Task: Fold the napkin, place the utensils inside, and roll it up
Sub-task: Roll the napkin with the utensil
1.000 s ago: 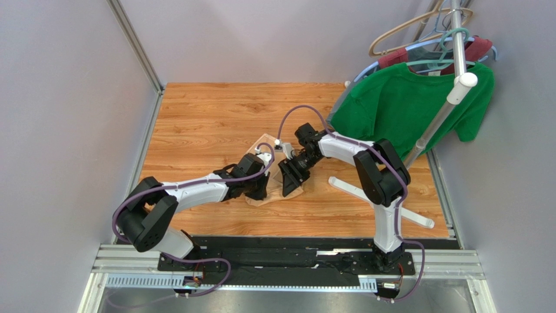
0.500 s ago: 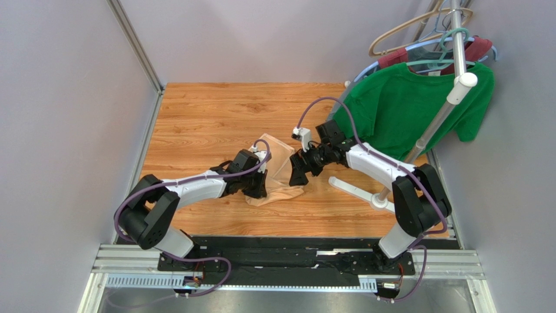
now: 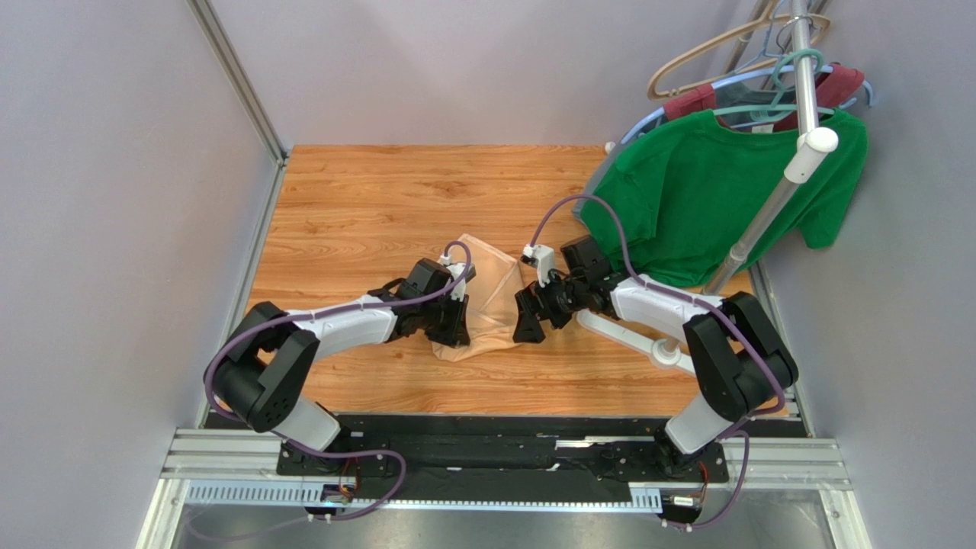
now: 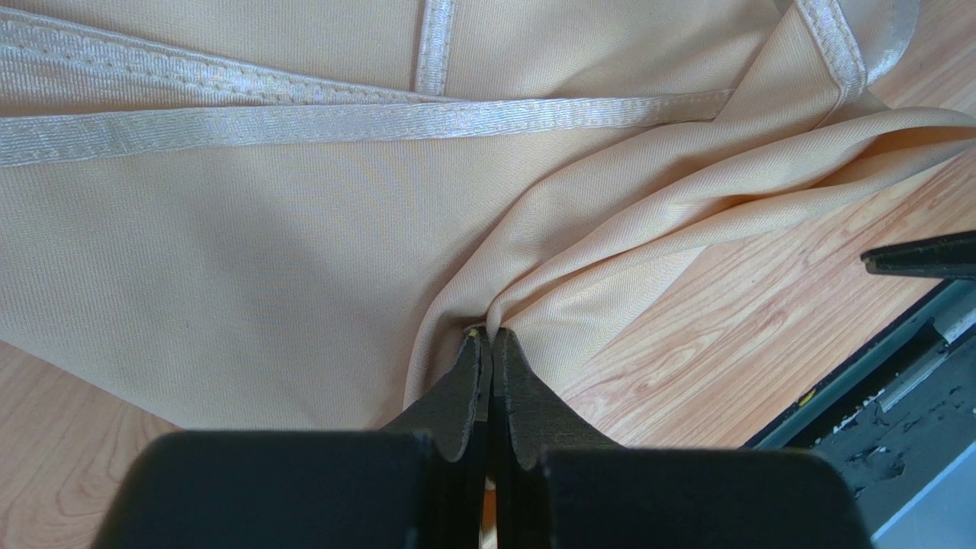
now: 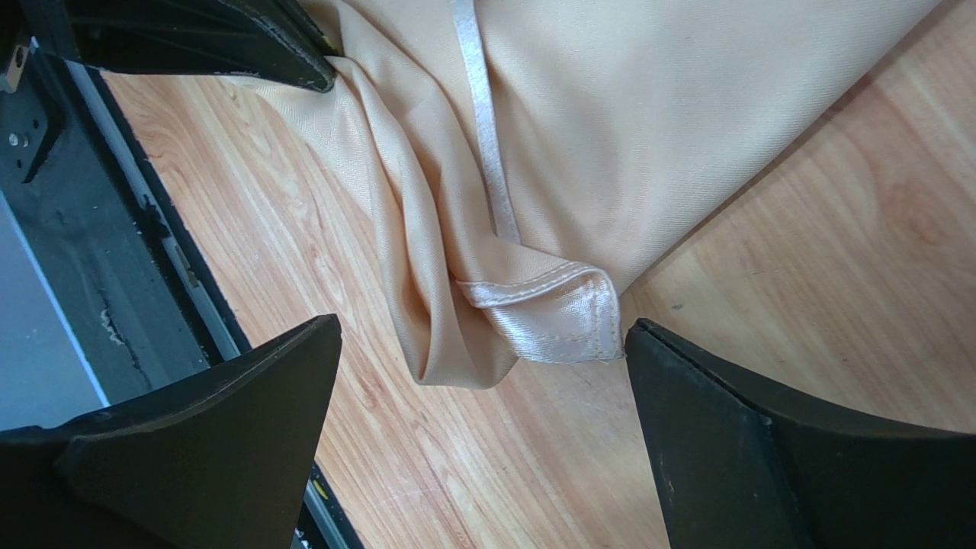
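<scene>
The peach-tan napkin (image 3: 490,300) lies rumpled and partly folded on the wooden table between the two grippers. My left gripper (image 3: 455,329) sits at its left near edge, shut on a pinched fold of the cloth (image 4: 490,334), and creases fan out from the pinch across the napkin (image 4: 286,229). My right gripper (image 3: 529,323) hovers at the napkin's right edge, wide open, holding nothing. In the right wrist view its jaws straddle a shiny hemmed corner (image 5: 548,311) of the napkin (image 5: 619,126) without touching it. The utensils are out of view.
A green T-shirt (image 3: 710,189) hangs with other hangers on a white rack (image 3: 802,149) at the back right. The rack's white legs (image 3: 624,334) lie on the table just right of my right gripper. Grey walls close both sides. A black rail (image 3: 504,440) runs along the near edge.
My right gripper has opened wide and pulled back to the right, off the napkin. The napkin lies about as wide as before. The left gripper has stayed shut on the cloth.
</scene>
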Tool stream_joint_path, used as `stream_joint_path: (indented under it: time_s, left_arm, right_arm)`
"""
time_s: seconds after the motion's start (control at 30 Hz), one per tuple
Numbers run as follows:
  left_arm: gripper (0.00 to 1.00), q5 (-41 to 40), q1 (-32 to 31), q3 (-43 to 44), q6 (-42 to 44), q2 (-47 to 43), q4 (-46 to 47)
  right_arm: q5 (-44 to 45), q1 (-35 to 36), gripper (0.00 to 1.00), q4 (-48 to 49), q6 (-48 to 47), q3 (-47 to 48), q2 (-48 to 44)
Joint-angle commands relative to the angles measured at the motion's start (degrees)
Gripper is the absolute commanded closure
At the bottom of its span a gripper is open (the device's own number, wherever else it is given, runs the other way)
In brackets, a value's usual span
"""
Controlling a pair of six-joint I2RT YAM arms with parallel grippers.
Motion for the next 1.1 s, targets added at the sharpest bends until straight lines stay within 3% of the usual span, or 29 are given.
stream_joint_path:
  time_s: [0.0,0.23,0.6,0.8,0.87,0.97,1.0,1.07]
  left_arm:
    - [1.0,-1.3,0.02,-0.92,1.21,2.4,-4.51]
    - [1.0,-1.03,0.19,-0.74,1.21,2.67,-4.51]
    - [1.0,-0.42,0.37,-0.65,1.48,2.67,-4.6]
    - [1.0,-0.06,0.37,-0.57,1.74,2.67,-4.51]
    - [1.0,0.28,0.37,-0.48,2.09,2.49,-4.51]
    - [1.0,0.29,0.28,0.05,2.79,1.97,-4.69]
    - [0.96,0.03,0.37,0.14,2.88,1.7,-4.86]
    - [0.9,-1.2,0.37,0.66,3.06,0.66,-5.74]
  right_arm:
    - [2.64,0.3,0.0,5.2,0.41,0.03,1.17]
    - [0.53,0.39,0.05,5.21,-0.38,2.05,4.77]
    - [1.67,0.56,0.24,5.92,1.2,2.4,8.73]
    - [2.38,0.48,0.53,3.01,1.2,2.93,10.05]
    - [2.46,0.56,0.56,1.44,1.2,3.72,10.66]
    - [2.81,0.56,0.69,-1.11,1.46,5.29,11.54]
    - [2.82,0.48,0.77,-1.9,1.46,5.74,11.72]
    - [2.82,0.56,0.82,-4.1,1.46,6.62,12.16]
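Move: The napkin's folded right corner lies between and just beyond my right hand's wide-open fingers, about 2 cm ahead, 2 cm left and 3 cm below. Also from the right hand, the napkin's middle is some 8 cm ahead and 7 cm left, while the near-edge pinch in my left fingers is level and about 11 cm left. For my left hand, the corner sits roughly 9 cm right and 2 cm ahead. I reach down about 3 cm with my right hand, easing 2 cm forward and a little left, until its open fingers straddle the napkin's folded right corner, then close them from fully open to about a quarter and pinch the cloth. The wrist barely turns. My left hand stays put, keeping its pinch on the near edge. ##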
